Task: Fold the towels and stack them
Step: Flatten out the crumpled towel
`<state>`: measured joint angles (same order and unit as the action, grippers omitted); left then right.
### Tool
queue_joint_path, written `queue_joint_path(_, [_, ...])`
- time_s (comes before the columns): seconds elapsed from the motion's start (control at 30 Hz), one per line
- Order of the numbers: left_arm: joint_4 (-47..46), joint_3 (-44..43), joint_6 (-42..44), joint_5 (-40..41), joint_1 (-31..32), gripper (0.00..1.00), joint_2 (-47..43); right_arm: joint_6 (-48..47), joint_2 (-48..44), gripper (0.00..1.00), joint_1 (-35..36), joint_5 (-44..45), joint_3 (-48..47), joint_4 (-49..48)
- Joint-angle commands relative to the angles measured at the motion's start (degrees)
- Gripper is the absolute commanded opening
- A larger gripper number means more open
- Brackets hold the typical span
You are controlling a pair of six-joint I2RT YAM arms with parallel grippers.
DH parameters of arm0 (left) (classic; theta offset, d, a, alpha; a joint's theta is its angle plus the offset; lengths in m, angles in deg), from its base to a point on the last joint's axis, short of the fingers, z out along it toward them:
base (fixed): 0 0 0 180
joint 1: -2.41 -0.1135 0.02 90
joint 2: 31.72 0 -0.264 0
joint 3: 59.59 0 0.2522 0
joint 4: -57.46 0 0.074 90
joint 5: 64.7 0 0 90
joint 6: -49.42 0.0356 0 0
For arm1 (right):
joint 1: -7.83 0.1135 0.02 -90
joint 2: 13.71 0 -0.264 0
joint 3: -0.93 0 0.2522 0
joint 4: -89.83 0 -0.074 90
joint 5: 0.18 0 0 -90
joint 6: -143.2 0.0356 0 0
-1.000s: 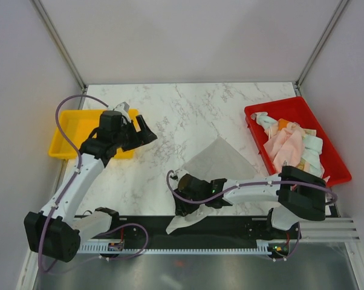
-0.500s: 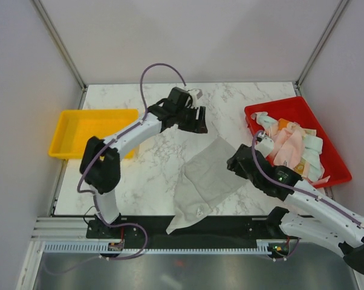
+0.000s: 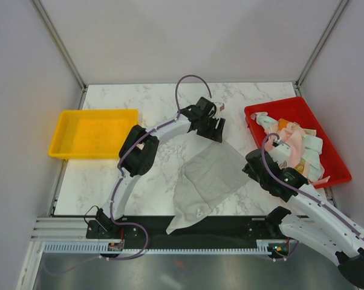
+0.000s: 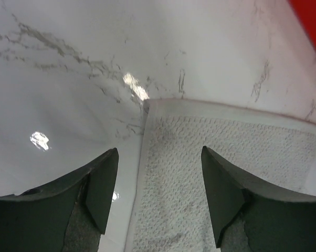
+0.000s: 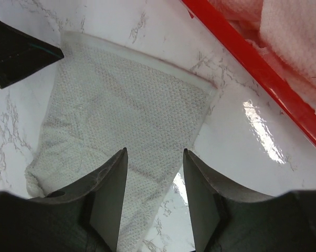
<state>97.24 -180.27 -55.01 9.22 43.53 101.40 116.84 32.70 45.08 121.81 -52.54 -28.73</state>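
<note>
A grey-white towel (image 3: pixel 209 176) lies spread on the marble table, its near end hanging over the front edge. My left gripper (image 3: pixel 214 130) hovers open over the towel's far corner; in the left wrist view the towel (image 4: pixel 226 157) has its left hem running between the open gripper's (image 4: pixel 159 150) fingers. My right gripper (image 3: pixel 250 165) stands open above the towel's right corner, and the right wrist view shows that towel (image 5: pixel 121 115) edge under the gripper (image 5: pixel 155 150). Neither holds anything. More towels (image 3: pixel 291 145), pink, mint and orange, are heaped in the red tray (image 3: pixel 260 110).
An empty yellow tray (image 3: pixel 92 133) sits at the table's left edge. The red tray's rim (image 5: pixel 252 58) runs close to the right of the right gripper. The left gripper's finger (image 5: pixel 16 52) shows at the towel's far corner. White walls enclose the table.
The left arm swung from the yellow tray across to the towel's far corner. The right arm left the towel's near end and moved to its right corner. The towel lies as before.
</note>
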Motion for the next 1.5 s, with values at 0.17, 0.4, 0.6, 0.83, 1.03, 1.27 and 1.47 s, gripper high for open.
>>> queue_joint_path(0.17, [-0.53, -7.87, -1.03, -4.4, 0.8, 0.68, 6.1, -0.8, -4.4, 0.54, -0.25, 0.97, 1.65, 0.84])
queue_joint_path(0.4, [-0.27, -4.88, -2.44, -4.14, 1.85, 0.58, 5.66, -1.58, -4.14, 0.53, -0.25, 0.36, 1.03, 0.75])
queue_joint_path(0.6, [-0.01, -3.3, -4.72, -3.7, 2.82, 0.4, 6.19, -1.94, -5.72, 0.53, -0.25, 0.44, 1.03, 0.83])
queue_joint_path(0.83, [1.14, 0.73, -7.45, 2.01, 1.25, 0.02, 1.54, -4.13, -1.34, 0.54, -0.25, -5.68, 4.1, -5.92])
queue_joint_path(1.03, [-0.7, 15.66, -9.82, 2.8, -7.01, 0.02, -9.43, -10.81, 11.66, 0.58, -0.25, -13.08, 2.71, -20.68])
queue_joint_path(1.27, [-3.43, 26.58, -9.65, 1.49, -12.03, 0.02, -16.05, -21.53, 27.49, 0.49, -3.93, -18.27, -4.93, -29.4])
queue_joint_path(1.47, [-3.43, 28.95, -9.65, 1.49, -13.35, 0.02, -18.07, -30.32, 33.56, 0.52, -12.11, -26.97, -5.64, -36.51])
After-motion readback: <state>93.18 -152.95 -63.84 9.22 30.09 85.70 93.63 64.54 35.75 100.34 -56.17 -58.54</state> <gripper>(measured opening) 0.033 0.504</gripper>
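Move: The grey towel's far corner lies just under the open left fingers, some 3 cm to their right, level ahead and about 3 cm down. The same edge's right corner sits around 16 cm right and 12 cm back of the left hand; from the right hand it is roughly 6 cm ahead, 6 cm right and 11 cm down. The red bin's middle is about 22 cm right and 13 cm ahead of the right hand. The towel's far corner is pinched as the left fingers ease a few centimetres right and slightly down and close fully, then is dragged about 17 cm left, low over the table, the wrist turning counter-clockwise. The right hand hovers, then sinks while swinging forward and left towards the right corner, turning some 20 degrees counter-clockwise, fingers staying half open and not yet gripping. ##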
